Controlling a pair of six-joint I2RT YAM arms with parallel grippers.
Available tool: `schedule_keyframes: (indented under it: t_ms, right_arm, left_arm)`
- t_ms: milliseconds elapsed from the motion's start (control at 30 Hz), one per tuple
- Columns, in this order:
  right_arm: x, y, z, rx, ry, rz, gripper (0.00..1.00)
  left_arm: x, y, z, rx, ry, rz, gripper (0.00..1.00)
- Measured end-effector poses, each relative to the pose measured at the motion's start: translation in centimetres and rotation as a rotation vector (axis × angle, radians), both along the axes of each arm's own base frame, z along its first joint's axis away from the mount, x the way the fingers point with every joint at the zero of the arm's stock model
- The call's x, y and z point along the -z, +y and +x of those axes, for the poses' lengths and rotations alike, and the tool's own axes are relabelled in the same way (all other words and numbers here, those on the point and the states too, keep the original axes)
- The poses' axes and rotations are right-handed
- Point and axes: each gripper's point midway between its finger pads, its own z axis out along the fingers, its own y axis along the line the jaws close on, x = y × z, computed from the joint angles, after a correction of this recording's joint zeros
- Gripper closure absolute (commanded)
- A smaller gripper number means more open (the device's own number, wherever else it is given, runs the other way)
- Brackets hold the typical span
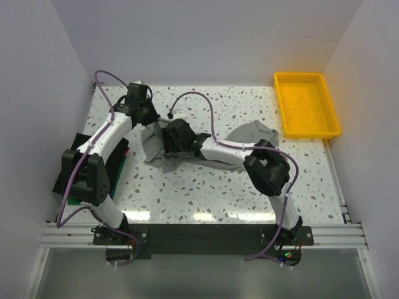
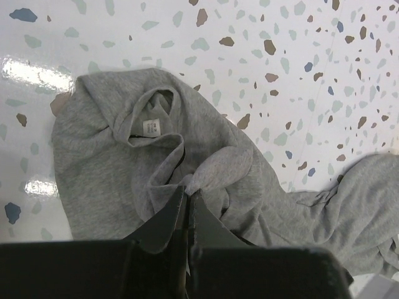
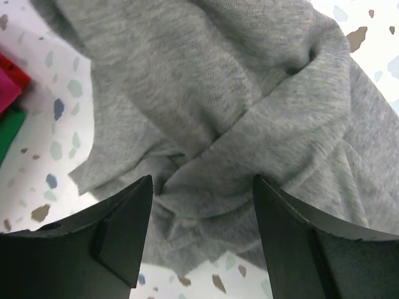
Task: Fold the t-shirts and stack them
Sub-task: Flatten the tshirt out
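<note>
A heather-grey t-shirt (image 1: 251, 133) lies crumpled across the middle of the speckled table. Its collar and label face up in the left wrist view, where the shirt (image 2: 118, 168) fills the middle of the frame. My left gripper (image 1: 148, 118) (image 2: 187, 190) is shut on a raised fold of this shirt near the collar. My right gripper (image 1: 168, 148) (image 3: 201, 184) hangs open just above the bunched grey cloth (image 3: 218, 93), its two fingers apart and a fold of the cloth between them. A stack of folded t-shirts (image 1: 76, 143), black with a green edge (image 1: 123, 167), lies at the table's left side, partly under my left arm.
A yellow plastic tray (image 1: 333, 118) stands at the back right corner. Red and green cloth edges (image 3: 7, 93) show at the left of the right wrist view. White walls close in the table on three sides.
</note>
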Motion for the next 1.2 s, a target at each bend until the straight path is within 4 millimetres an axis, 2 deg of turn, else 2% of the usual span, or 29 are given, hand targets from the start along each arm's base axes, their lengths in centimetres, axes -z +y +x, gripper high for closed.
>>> schedule_keyframes:
  t_ms: [33, 67, 133, 167, 300, 400, 533, 833, 1200]
  right_arm:
    - [0.3, 0.2, 0.2, 0.004, 0.0, -0.002, 0.31]
    - [0.7, 0.3, 0.4, 0.009, 0.001, -0.008, 0.38]
    - [1.7, 0.3, 0.6, 0.016, 0.009, -0.027, 0.53]
    - [2.3, 0.2, 0.5, 0.018, 0.016, -0.037, 0.69]
    - [3.4, -0.7, 0.3, 0.041, 0.038, -0.075, 0.88]
    - [3.0, -1.3, 0.1, 0.049, 0.033, -0.08, 0.95]
    - [1.0, -2.7, -0.7, 0.05, 0.027, -0.07, 0.96]
    - [-7.6, -6.6, -1.8, 0.029, -0.02, 0.075, 0.98]
    - [-12.7, -9.5, -4.4, -0.127, -0.017, 0.213, 0.93]
  left_arm:
    - [0.0, 0.0, 0.0, 0.002, 0.0, -0.002, 1.0]
    - [0.0, -0.1, 0.0, 0.004, 0.001, -0.004, 1.0]
    - [0.0, -0.2, 0.0, 0.009, 0.001, -0.006, 1.0]
    - [0.0, -0.2, -0.1, 0.01, 0.001, -0.005, 1.0]
    - [-0.1, -0.2, -0.1, 0.017, 0.002, -0.002, 1.0]
    - [-0.1, -0.1, -0.2, 0.022, 0.004, 0.004, 1.0]
    - [-0.1, 0.0, -0.2, 0.026, 0.006, 0.01, 1.0]
    - [-1.7, 0.6, 0.3, 0.018, -0.014, 0.005, 1.0]
    - [-6.3, -0.2, -0.8, 0.062, -0.075, -0.046, 1.0]
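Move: The loose fold of t-shirt I want next lies between my right hand's open fingers, about 4 cm below and practically straight under. The bunched part held by my left hand is some 11 cm farther out, 4 cm to the left and about 5 cm higher than my right hand. The folded stack sits roughly 30 cm to my right hand's left and 7 cm back. From my left hand, the fold is about 11 cm back, 4 cm right and 9 cm below. I sink my open right hand about 3.5 cm onto the t-shirt, shutting its fingers on the fold as I go, then lift it some 16 cm while drawing it right, away from my left hand, and a little back, rolling its left side up slightly. My left hand keeps its pinch on the bunched cloth, nearly still at first, then rises about 6 cm late on. ##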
